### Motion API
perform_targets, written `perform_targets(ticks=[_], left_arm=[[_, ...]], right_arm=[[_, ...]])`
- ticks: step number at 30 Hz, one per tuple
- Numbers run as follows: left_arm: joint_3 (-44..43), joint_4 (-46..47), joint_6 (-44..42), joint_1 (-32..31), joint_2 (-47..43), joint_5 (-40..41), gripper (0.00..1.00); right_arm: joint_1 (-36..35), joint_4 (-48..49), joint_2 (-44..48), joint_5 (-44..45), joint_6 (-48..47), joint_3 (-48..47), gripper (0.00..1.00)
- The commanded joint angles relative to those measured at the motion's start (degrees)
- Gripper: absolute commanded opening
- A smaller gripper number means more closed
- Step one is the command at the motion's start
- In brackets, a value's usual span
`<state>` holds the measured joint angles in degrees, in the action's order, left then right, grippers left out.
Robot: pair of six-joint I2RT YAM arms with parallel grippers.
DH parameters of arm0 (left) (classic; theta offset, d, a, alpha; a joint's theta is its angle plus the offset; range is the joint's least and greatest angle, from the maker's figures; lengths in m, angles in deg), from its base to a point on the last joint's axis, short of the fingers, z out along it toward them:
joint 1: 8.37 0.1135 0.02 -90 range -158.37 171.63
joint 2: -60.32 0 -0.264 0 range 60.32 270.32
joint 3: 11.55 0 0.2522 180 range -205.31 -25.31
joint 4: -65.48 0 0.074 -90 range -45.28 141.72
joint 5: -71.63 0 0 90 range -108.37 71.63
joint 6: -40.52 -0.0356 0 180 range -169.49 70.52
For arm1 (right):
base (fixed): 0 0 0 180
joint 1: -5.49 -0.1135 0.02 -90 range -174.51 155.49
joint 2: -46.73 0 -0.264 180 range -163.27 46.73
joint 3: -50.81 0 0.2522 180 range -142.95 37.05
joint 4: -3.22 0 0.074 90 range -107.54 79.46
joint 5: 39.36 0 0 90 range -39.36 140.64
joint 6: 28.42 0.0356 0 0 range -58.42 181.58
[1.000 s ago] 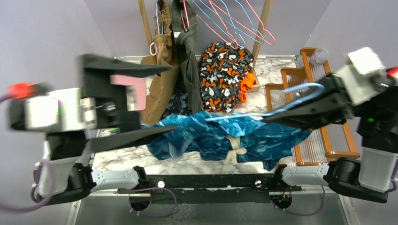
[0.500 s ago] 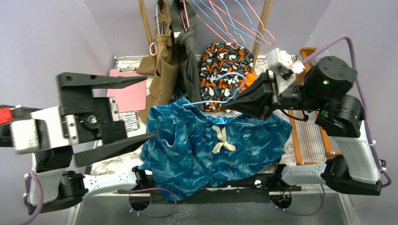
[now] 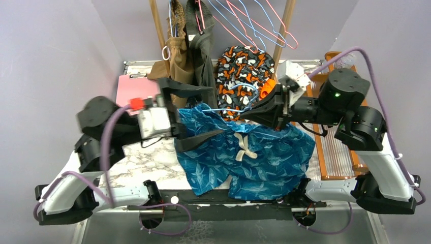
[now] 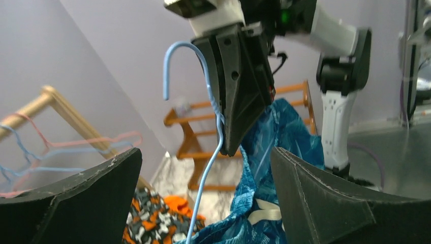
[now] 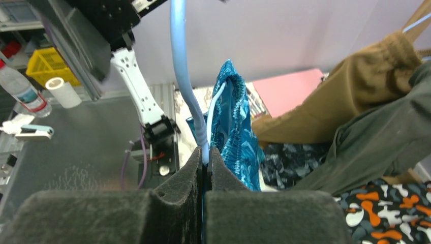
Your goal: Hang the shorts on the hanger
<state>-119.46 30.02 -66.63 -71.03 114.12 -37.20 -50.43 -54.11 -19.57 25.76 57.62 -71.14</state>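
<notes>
My right gripper (image 3: 243, 117) is shut on the neck of the light-blue wire hanger (image 3: 227, 108), just below its hook (image 4: 173, 51), and holds it up over the table's middle. The teal-blue shorts (image 3: 254, 157) hang from the hanger's lower wire, and their cream drawstring bow (image 3: 245, 150) faces up. The hem spills over the table's front edge. My left gripper (image 3: 219, 112) is wide open at the hanger's left end. In the left wrist view its fingers (image 4: 117, 178) stand on either side of the hanger (image 4: 203, 203) without touching it. The right wrist view shows the hanger (image 5: 180, 61) pinched in the right gripper (image 5: 206, 151) beside the shorts (image 5: 234, 122).
Behind hang a tan garment (image 3: 175, 86) and an olive garment (image 3: 203, 66), and an orange, black and white one (image 3: 241, 71) lies on the table, under pink and blue wire hangers (image 3: 254, 25) on a wooden rail. A pink clipboard (image 3: 133, 89) lies back left. A wooden rack (image 3: 333, 147) stands at the right.
The right gripper lowered the hanger and shorts. The left arm swung in from the left, and its open fingers now flank the hanger's left end.
</notes>
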Motion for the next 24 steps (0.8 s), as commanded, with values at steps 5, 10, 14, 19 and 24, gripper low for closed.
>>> perform_targets(ticks=[5, 10, 14, 19, 24], left_arm=[[3.0, -6.5, -3.1, 0.0, 5.0, 2.2, 0.99], [3.7, -8.8, -4.5, 0.0, 7.3, 2.0, 0.95], [4.2, -10.5, -5.2, 0.0, 8.7, 1.5, 0.84], [4.0, -11.8, -5.5, 0.0, 10.2, 1.3, 0.68], [4.4, -13.0, -6.0, 0.0, 10.9, 1.3, 0.49]], right_arm=[[-0.1, 1.5, 4.4, 1.5, -1.2, 8.4, 0.01], [-0.1, 1.6, 6.0, 1.3, -0.9, 11.4, 0.01], [-0.2, 1.3, 6.5, 1.0, -1.0, 12.6, 0.01], [-0.1, 1.1, 6.5, 0.2, -1.3, 13.1, 0.01], [-0.1, 1.0, 7.1, 0.0, -1.5, 14.0, 0.01]])
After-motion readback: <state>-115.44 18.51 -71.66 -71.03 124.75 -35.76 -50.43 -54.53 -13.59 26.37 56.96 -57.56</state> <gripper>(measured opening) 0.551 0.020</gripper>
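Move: From the wide-open left hand, the hanger's neck is about 7 cm to the right, 4 cm ahead and 7 cm lower. The hook curls up from the neck, about 4 cm ahead, 6 cm right and roughly level with the hand; the blue shorts hang below, their middle some 4 cm ahead, 8 cm right and 25 cm down. The shut right fingers already hold the neck at their tips, with the middle of the shorts some 18 cm below that hand, straight beneath. The left hand sinks about 13 cm while reaching some 7 cm to the right and a little forward, to bring its jaws around the hanger wire beside the right fingertips, its fingers tipping down some 25 degrees and, late in the descent, closing from wide open to about half. The right hand keeps its pinch on the hanger's neck and lowers the hanger with the shorts by about 6 cm, mostly early on, its fingertips tilting slightly down. ##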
